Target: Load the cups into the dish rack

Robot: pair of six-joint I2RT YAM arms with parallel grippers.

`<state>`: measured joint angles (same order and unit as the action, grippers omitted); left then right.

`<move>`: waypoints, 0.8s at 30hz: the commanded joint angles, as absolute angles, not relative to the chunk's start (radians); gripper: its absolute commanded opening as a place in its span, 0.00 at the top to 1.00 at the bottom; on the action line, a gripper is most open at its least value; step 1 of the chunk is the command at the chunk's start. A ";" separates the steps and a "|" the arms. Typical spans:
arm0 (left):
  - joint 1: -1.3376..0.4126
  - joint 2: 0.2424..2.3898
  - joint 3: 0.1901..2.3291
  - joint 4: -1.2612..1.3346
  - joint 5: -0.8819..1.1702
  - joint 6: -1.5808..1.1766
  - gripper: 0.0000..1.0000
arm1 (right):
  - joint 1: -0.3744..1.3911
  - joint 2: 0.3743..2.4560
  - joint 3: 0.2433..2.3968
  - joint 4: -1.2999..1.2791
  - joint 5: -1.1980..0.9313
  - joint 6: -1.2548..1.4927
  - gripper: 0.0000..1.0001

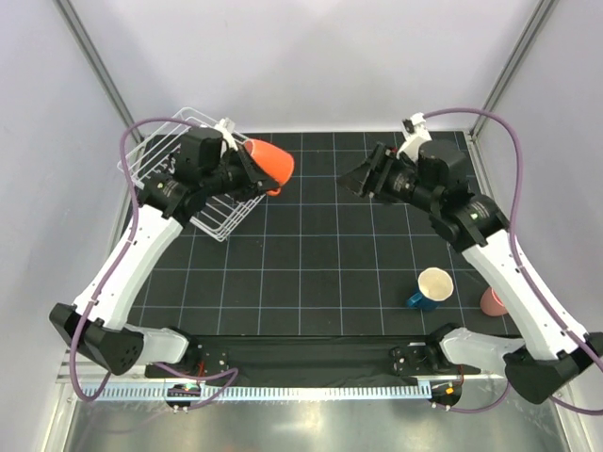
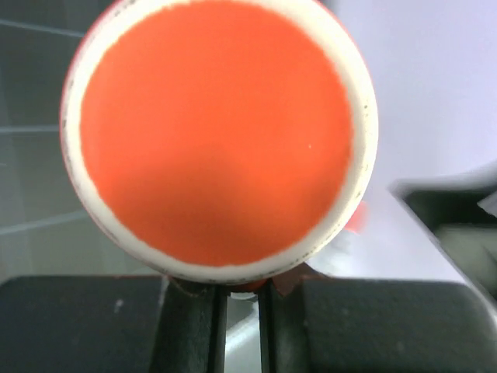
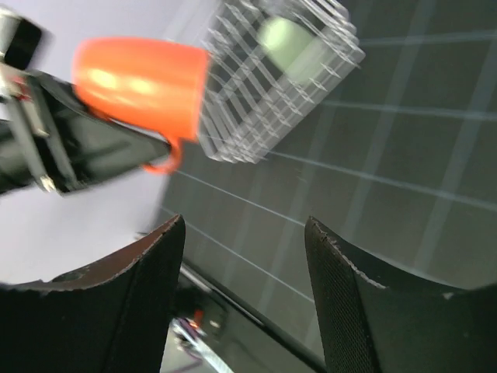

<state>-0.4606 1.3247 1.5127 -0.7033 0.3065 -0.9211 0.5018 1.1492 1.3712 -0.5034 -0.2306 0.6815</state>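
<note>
My left gripper (image 1: pixel 247 171) is shut on the orange cup (image 1: pixel 270 164) and holds it on its side in the air, just right of the white wire dish rack (image 1: pixel 221 226). In the left wrist view the cup's round orange end (image 2: pixel 217 132) fills the frame above the narrow jaws of that gripper (image 2: pixel 242 291). My right gripper (image 1: pixel 354 179) hangs open and empty to the right of the cup, facing it. Its wrist view shows the orange cup (image 3: pixel 144 78), the rack (image 3: pixel 264 109) and a pale green cup (image 3: pixel 283 39) inside the rack.
A dark blue mug (image 1: pixel 431 290) with a cream inside stands near the front right of the black gridded mat (image 1: pixel 320 273). A pink cup (image 1: pixel 493 301) lies just off the mat's right edge, beside my right arm.
</note>
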 commanded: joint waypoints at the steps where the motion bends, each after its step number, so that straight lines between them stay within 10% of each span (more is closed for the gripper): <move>1: -0.436 1.357 1.545 -0.876 -0.058 -0.666 1.00 | 0.495 1.092 1.379 -0.804 -0.069 0.566 0.35; 24: -0.187 1.770 1.526 -0.543 -0.252 -0.400 1.00 | 0.393 1.012 1.356 -0.920 -0.054 0.538 0.35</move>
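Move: My left hand already holds the orange mug by its handle, the mug's body some 4 cm above my fingers and 2 cm farther out. Its open spot in the dish rack lies about 14 cm ahead, 18 cm to the left and 25 cm below; the green cup there is some 20 cm ahead, 8 cm left and 26 cm down. From my empty right hand, the blue mug is about 11 cm back, 24 cm right and 32 cm down; the pink cup is 4 cm nearer me than that mug and 14 cm farther right. I sweep the orange mug left and down with my left hand towards the rack, then straighten into forward and down beside the green cup, sinking some 22 cm in all. On the way I roll the wrist about 45 degrees so the fingers point steeply down, keeping my pinch on the handle. My open right hand backs off rightwards about 9 cm, also sinking and drawing back, nearing the blue mug. ##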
